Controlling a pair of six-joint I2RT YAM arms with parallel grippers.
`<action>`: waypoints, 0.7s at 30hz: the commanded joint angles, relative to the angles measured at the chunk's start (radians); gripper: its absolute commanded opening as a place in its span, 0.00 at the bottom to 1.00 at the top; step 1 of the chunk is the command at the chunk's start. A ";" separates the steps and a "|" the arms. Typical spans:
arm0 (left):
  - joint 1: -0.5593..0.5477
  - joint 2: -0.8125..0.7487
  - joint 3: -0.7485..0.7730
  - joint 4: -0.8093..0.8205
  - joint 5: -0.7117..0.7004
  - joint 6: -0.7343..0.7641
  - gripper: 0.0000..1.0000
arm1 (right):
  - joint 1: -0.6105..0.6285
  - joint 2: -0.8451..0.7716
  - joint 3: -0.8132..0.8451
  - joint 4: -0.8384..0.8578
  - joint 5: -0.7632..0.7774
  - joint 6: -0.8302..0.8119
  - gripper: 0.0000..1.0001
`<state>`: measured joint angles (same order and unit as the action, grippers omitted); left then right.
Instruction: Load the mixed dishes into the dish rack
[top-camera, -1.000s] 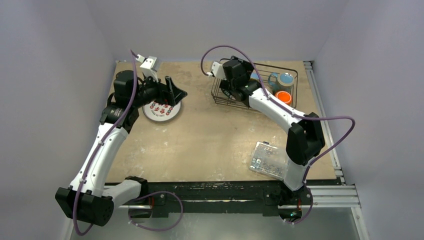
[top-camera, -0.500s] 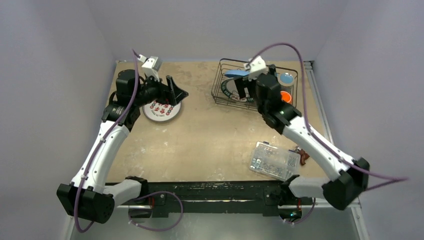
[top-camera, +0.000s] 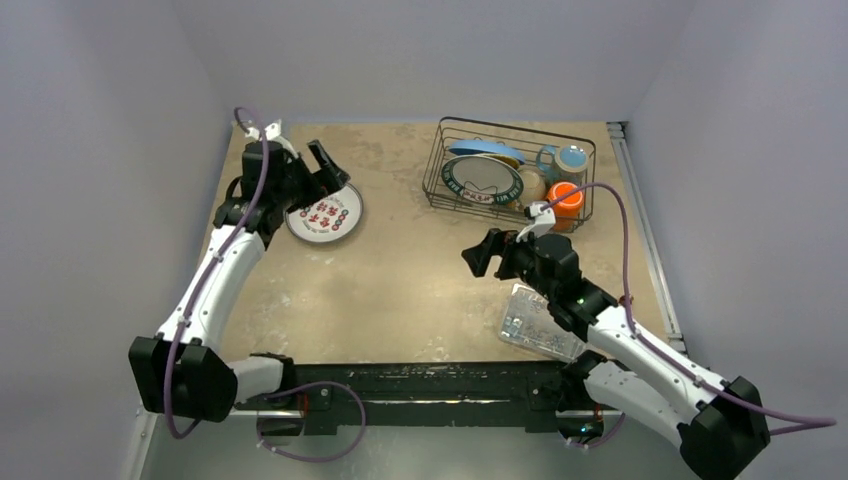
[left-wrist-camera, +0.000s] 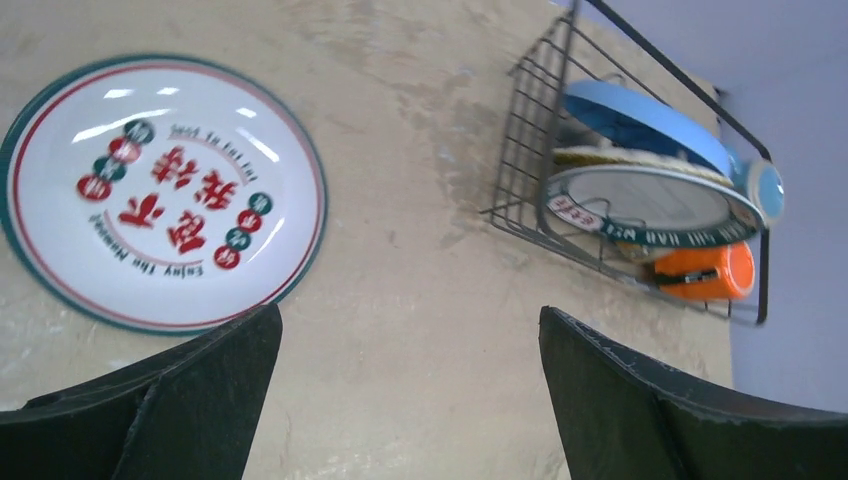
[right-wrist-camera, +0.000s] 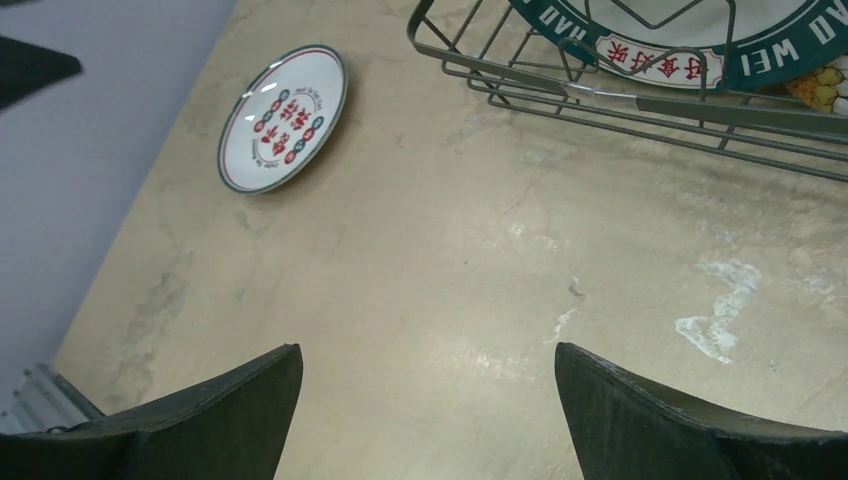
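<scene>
The black wire dish rack (top-camera: 432, 185) stands at the back right. It holds a blue plate (top-camera: 487, 150), a white plate with a dark green lettered rim (top-camera: 483, 180), an orange cup (top-camera: 567, 197) and a light-blue mug (top-camera: 571, 158). A white plate with red characters and a thin green rim (top-camera: 324, 213) lies flat on the table at the back left. My left gripper (top-camera: 330, 165) hovers open just beyond that plate's far edge, empty. My right gripper (top-camera: 480, 255) is open and empty over the table's middle, in front of the rack.
A clear plastic box of small parts (top-camera: 535, 320) lies under my right forearm near the front edge. The rack's near wall (right-wrist-camera: 600, 95) crosses the top of the right wrist view. Walls close in the table at the left, the back and the right.
My right arm has pulled back from the dish rack to the middle of the table. The left gripper has shifted left and back beside the white plate and opened wider.
</scene>
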<state>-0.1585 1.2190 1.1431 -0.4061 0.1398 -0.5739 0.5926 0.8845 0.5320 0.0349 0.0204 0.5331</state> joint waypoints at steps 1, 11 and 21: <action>0.129 0.103 -0.051 -0.063 -0.100 -0.342 1.00 | -0.001 -0.076 0.001 0.098 -0.024 0.101 0.99; 0.257 0.253 -0.218 0.017 0.006 -0.605 1.00 | -0.001 -0.128 0.038 0.015 0.056 0.083 0.99; 0.296 0.411 -0.408 0.406 0.093 -0.791 0.92 | -0.001 -0.141 0.018 0.023 0.060 0.115 0.99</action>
<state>0.1177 1.5692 0.8188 -0.2592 0.1738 -1.2503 0.5926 0.7666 0.5289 0.0399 0.0578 0.6235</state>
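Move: The white plate lies flat, its middle about 8 cm ahead of the left hand, 6 cm to its left and some 25 cm below. The dish rack's middle is roughly 12 cm ahead of that hand, 40 cm to its right and 20 cm below; the green-rimmed plate standing in it is about 10 cm ahead, 33 cm to the right and 18 cm down. From the right hand, the white plate is some 19 cm ahead, 35 cm left and 17 cm below. The white plate's near-left edge is what the left hand drops to: about 21 cm down and 8 cm left, the sideways part done early, while the wrist tips the fingers steeply down and swings counter-clockwise some 40 degrees. The fingers stay wide open, ending low with one on either side of the rim. The empty right hand rises about 4 cm, then waits, open. ##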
